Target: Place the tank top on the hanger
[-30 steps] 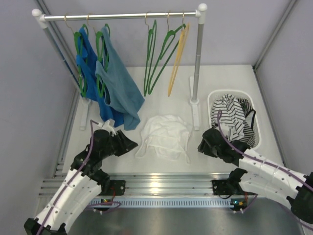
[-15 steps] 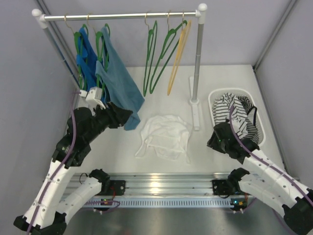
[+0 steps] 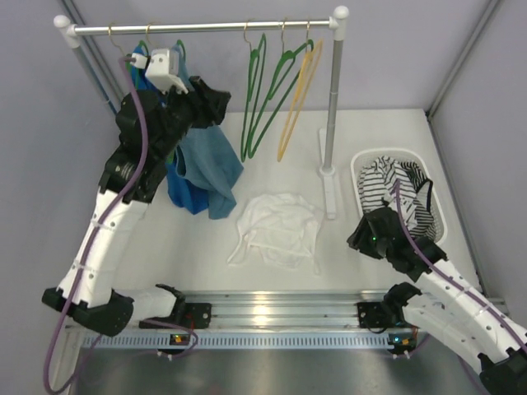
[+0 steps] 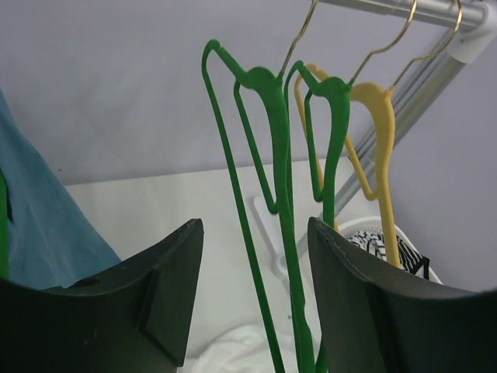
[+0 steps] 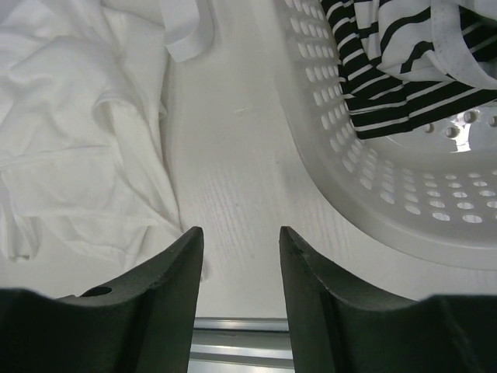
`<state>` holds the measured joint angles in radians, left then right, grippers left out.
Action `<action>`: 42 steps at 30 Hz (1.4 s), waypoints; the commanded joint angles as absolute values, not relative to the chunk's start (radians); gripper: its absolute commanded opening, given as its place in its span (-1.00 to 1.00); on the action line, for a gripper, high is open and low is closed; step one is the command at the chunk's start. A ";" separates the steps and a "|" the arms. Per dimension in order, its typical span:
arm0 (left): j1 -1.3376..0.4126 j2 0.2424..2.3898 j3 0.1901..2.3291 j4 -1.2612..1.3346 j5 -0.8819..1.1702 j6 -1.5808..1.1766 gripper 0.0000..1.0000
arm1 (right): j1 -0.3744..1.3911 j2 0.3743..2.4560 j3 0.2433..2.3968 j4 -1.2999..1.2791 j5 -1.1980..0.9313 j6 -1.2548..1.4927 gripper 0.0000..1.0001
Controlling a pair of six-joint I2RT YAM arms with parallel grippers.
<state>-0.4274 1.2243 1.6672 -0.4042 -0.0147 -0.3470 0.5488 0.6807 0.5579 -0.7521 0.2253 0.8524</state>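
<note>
The white tank top (image 3: pixel 278 230) lies crumpled on the table, near the middle; it also shows in the right wrist view (image 5: pixel 70 132). Two empty green hangers (image 3: pixel 257 99) hang from the rail. My left gripper (image 3: pixel 221 103) is raised just left of them and stands open, holding nothing. In the left wrist view the nearest green hanger (image 4: pixel 268 155) runs down just ahead of the gap of the left gripper (image 4: pixel 255 225). My right gripper (image 3: pixel 354 239) hovers low, open and empty, over bare table between tank top and basket (image 5: pixel 241 233).
Blue tank tops (image 3: pixel 202 160) hang on green hangers at the rail's (image 3: pixel 206 27) left end. A yellow hanger (image 3: pixel 298 95) hangs rightmost, beside the rail post (image 3: pixel 332 107). A white basket (image 3: pixel 395 154) at right holds a black-and-white striped garment (image 3: pixel 395 193).
My left arm has risen from the table beside the tank top up to the rail, and its jaws have spread wider. The right gripper has drifted slightly toward the basket.
</note>
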 commanded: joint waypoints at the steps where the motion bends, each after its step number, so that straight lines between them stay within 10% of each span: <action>1: -0.428 1.345 1.791 -0.358 -0.012 -0.273 0.23 | 0.535 0.675 0.633 -0.746 0.189 0.818 -0.11; 28: -0.431 1.563 1.873 -0.287 0.055 -0.219 0.18 | 0.535 0.652 0.661 -0.736 0.133 0.753 -0.10; 42: -0.479 1.585 1.901 -0.324 -0.020 -0.138 -0.25 | 0.535 0.647 0.657 -0.733 0.146 0.736 -0.10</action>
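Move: The nearest empty green hanger hangs edge-on, its middle about 16 cm ahead of the left hand, 8 cm to its right and 8 cm lower. Next along the rail come the second green hanger, 7 cm farther right, and the yellow one, 14 cm farther right; the hanging teal shirt is about 12 cm ahead of the left hand, 13 cm to its left and 20 cm below. From the right hand the first hanger lies roughly 32 cm ahead, 27 cm left and 31 cm up. Already raised and open, the left hand reaches forward about 9 cm and some 6 cm to the right while sinking about 5 cm, pausing briefly partway, to bring its fingertips astride the near arm of the first green hanger just below the neck, rolling about 10 degrees with its left side rising. Once the reach is nearly done the fingers start to close around that arm, from about three fifths to two fifths open with no grip visible yet, while the empty right hand rises some 4 cm beside the basket and then waits. ##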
